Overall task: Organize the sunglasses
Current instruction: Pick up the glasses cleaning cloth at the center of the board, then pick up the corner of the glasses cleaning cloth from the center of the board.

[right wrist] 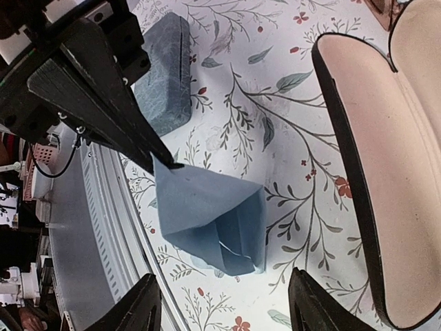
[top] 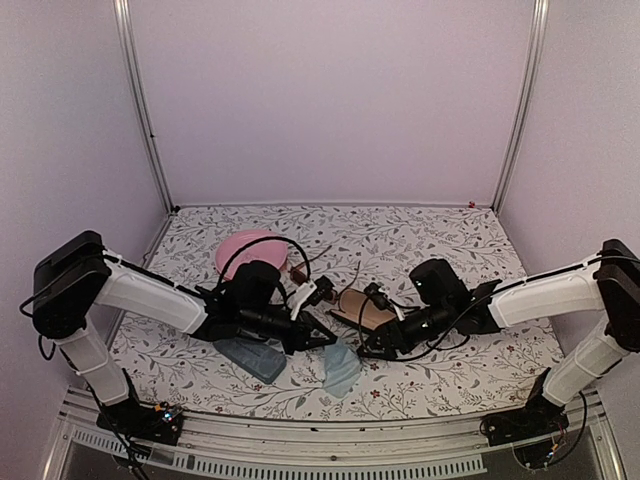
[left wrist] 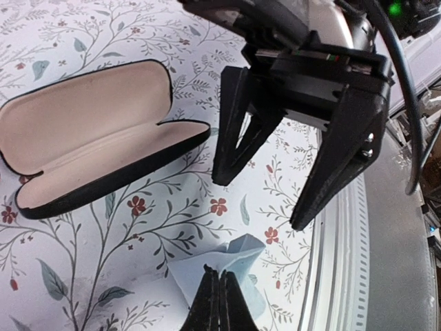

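Note:
The reddish-brown sunglasses (top: 302, 269) lie partly hidden behind my left arm, next to the pink dish; their thin arms stick out. The pale pair is not visible. My left gripper (top: 322, 342) (left wrist: 219, 293) is shut on a corner of a folded light-blue cloth (top: 342, 368) (left wrist: 241, 262) (right wrist: 207, 207) and holds that corner lifted off the table. My right gripper (top: 368, 350) (right wrist: 222, 289) is open and empty, just right of the cloth, facing the left gripper. It shows in the left wrist view (left wrist: 258, 203) with jaws spread.
An open black hard case with tan lining (top: 365, 306) (left wrist: 89, 131) (right wrist: 386, 138) lies behind the grippers. A closed grey-blue case (top: 255, 356) (right wrist: 165, 72) lies to the left. A pink dish (top: 250, 250) is farther back. The table's metal front rail (top: 330, 430) runs close below.

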{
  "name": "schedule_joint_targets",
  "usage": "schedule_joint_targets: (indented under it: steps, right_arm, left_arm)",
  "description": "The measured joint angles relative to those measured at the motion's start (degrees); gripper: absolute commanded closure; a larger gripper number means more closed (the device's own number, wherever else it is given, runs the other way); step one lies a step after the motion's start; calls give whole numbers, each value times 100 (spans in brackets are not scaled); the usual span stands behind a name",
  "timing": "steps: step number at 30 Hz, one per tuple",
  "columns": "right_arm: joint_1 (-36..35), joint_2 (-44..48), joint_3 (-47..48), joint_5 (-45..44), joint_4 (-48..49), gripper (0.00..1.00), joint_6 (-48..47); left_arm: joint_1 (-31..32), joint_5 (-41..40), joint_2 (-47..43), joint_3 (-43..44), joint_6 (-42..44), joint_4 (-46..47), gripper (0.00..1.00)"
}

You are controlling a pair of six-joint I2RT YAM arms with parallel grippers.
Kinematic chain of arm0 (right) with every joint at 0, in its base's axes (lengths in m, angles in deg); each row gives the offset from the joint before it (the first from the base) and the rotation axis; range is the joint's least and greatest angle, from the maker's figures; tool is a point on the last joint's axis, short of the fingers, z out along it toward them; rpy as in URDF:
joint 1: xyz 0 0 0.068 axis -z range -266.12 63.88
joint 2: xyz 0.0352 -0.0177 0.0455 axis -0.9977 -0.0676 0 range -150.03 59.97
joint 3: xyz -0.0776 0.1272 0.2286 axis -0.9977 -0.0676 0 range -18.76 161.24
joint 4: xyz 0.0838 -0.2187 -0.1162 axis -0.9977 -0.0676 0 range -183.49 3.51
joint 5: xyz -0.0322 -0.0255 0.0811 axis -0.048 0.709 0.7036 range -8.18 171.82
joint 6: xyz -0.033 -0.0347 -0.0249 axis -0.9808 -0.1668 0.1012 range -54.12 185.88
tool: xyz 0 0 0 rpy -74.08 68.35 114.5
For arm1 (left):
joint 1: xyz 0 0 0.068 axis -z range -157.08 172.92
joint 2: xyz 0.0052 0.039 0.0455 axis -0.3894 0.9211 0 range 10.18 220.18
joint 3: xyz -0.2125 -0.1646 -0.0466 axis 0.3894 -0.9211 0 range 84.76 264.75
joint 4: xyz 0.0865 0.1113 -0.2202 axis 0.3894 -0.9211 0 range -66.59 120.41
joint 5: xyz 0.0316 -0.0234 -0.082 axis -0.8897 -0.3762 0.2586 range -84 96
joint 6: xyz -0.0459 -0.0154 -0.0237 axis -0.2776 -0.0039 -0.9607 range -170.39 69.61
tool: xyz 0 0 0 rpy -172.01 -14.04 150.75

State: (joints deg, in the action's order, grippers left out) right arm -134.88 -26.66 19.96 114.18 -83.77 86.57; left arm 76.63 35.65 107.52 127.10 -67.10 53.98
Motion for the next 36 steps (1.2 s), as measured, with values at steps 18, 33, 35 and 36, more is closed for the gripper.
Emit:
schedule_joint_targets:
  steps: [18,33,35,36]
  right_arm:
    - [-162,-901,-17,90,459,40,-55]
    - [-227,-1137,-17,590,890,64,-142]
    - [-236,-1137,-17,623,914,68,-153]
    - [-238,-1137,-17,647,918,70,-140]
  left_arm:
    - [-61,-199,-28,0,-28,-345,100]
    - [-61,-203,-28,0,-31,-382,100]
    - [-61,-205,-28,0,-31,-382,100]
    - [-61,-205,-28,0,-31,-382,100]
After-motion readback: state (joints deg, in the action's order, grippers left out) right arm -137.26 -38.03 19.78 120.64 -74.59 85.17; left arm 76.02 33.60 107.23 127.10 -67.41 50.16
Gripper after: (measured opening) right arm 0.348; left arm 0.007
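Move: To the right hand's left, roughly 5 cm away, 2 cm nearer the base and 4 cm below, is the middle of the cleaning cloth. The left fingers already pinch its far left end, and from the left hand the cloth's middle lies about 2 cm right, 4 cm back and 5 cm down. The open black case lies some 12 cm straight ahead of the right hand and 6 cm lower; the grey case is around 25 cm to its left, 2 cm farther out and 6 cm lower. Sinking about 4.5 cm beside the hanging cloth, the right hand then eases back and left some 2 cm each way overall, bringing its open fingers around the cloth's free right-hand edge and closing them to roughly half their starting gap, with no pinch yet. The left hand settles about 1 cm down and left early on, then holds still, keeping its pinch on the cloth. ##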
